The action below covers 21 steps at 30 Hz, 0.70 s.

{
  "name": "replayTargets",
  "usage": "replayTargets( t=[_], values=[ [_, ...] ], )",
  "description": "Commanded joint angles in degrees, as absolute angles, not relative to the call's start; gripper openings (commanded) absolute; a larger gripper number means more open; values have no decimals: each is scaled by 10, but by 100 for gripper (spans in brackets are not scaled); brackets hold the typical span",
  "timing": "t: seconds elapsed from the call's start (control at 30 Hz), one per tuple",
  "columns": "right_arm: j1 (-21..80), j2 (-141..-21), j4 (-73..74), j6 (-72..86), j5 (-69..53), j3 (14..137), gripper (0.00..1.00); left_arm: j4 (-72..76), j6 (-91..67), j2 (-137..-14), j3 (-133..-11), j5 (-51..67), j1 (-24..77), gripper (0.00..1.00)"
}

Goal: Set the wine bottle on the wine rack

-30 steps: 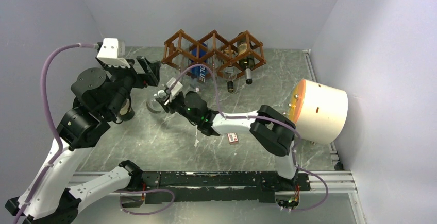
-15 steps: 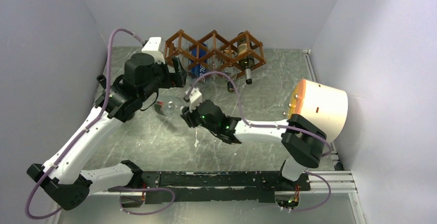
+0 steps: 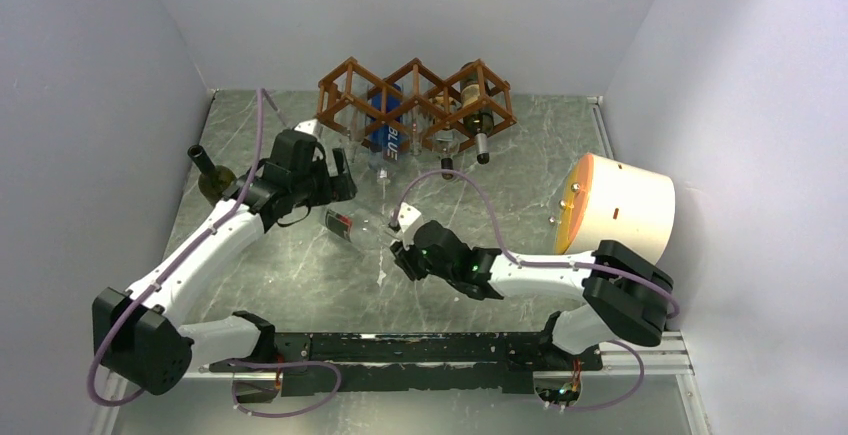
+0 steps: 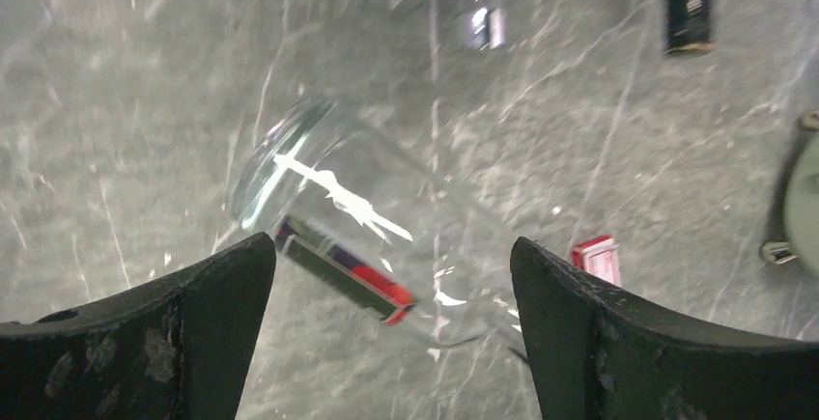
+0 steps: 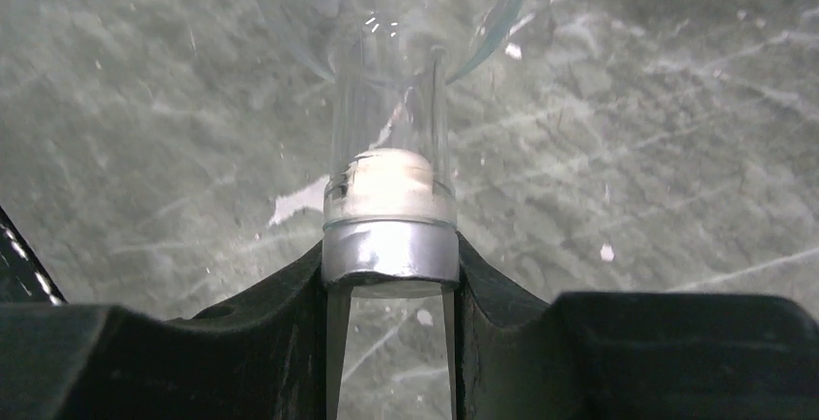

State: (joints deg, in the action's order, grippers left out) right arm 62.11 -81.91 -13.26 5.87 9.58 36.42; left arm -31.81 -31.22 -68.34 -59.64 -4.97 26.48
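A clear glass wine bottle (image 3: 350,227) with a red and green label lies nearly level, low over the table's middle. My right gripper (image 3: 400,248) is shut on its silver-capped neck (image 5: 389,140), one finger on each side of the cap. My left gripper (image 3: 338,181) hangs open just above the bottle's body (image 4: 338,198) without touching it; its wide-apart fingers (image 4: 579,323) frame the label. The reddish-brown wine rack (image 3: 345,90) stands at the back centre.
The rack holds a blue bottle (image 3: 388,120) and dark bottles (image 3: 478,127) with necks pointing forward. A green bottle (image 3: 210,177) stands at the left wall. A large white drum (image 3: 620,217) sits at the right. A small red box (image 4: 599,258) lies near the clear bottle.
My right gripper has drawn the clear bottle rightward and nearer. My left arm has swung in from the left and come down over the bottle's body, uncovering the green bottle.
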Motion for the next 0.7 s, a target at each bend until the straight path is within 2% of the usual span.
replayTargets(
  t=[0.0,0.47,0.67],
  values=[
    [619,-801,-127,65,84,343,0,-273,-343,-675,-544,37,224,95],
    [616,-833,-107,66,59,341,0,-177,-362,-733,-465,107,178,95],
    [610,-850,-80,66,26,355,12,-173,-367,-746,-469,77,177,95]
  ],
)
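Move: The clear wine bottle, already held by its capped neck in the right hand, reaches ahead and left from there, its middle about 3 cm ahead and 8 cm left. From the open left hand that middle is roughly 6 cm back, 5 cm right and 10 cm below; the rack is some 20 cm ahead, 15 cm right, 11 cm lower. From the right hand the rack is about 30 cm ahead, 3 cm right, and the matchbox 11 cm right, 1 cm back, 8 cm lower. The clear bottle, still pinched at its capped neck, is lowered about 5 cm by the right hand while being drawn a little right and back, the wrist tipping slightly further down. Above the bottle's base end the left hand sinks some 9 cm towards it, almost straight down, tilting its fingers about 15 degrees and keeping them wide open, without yet gripping it. ##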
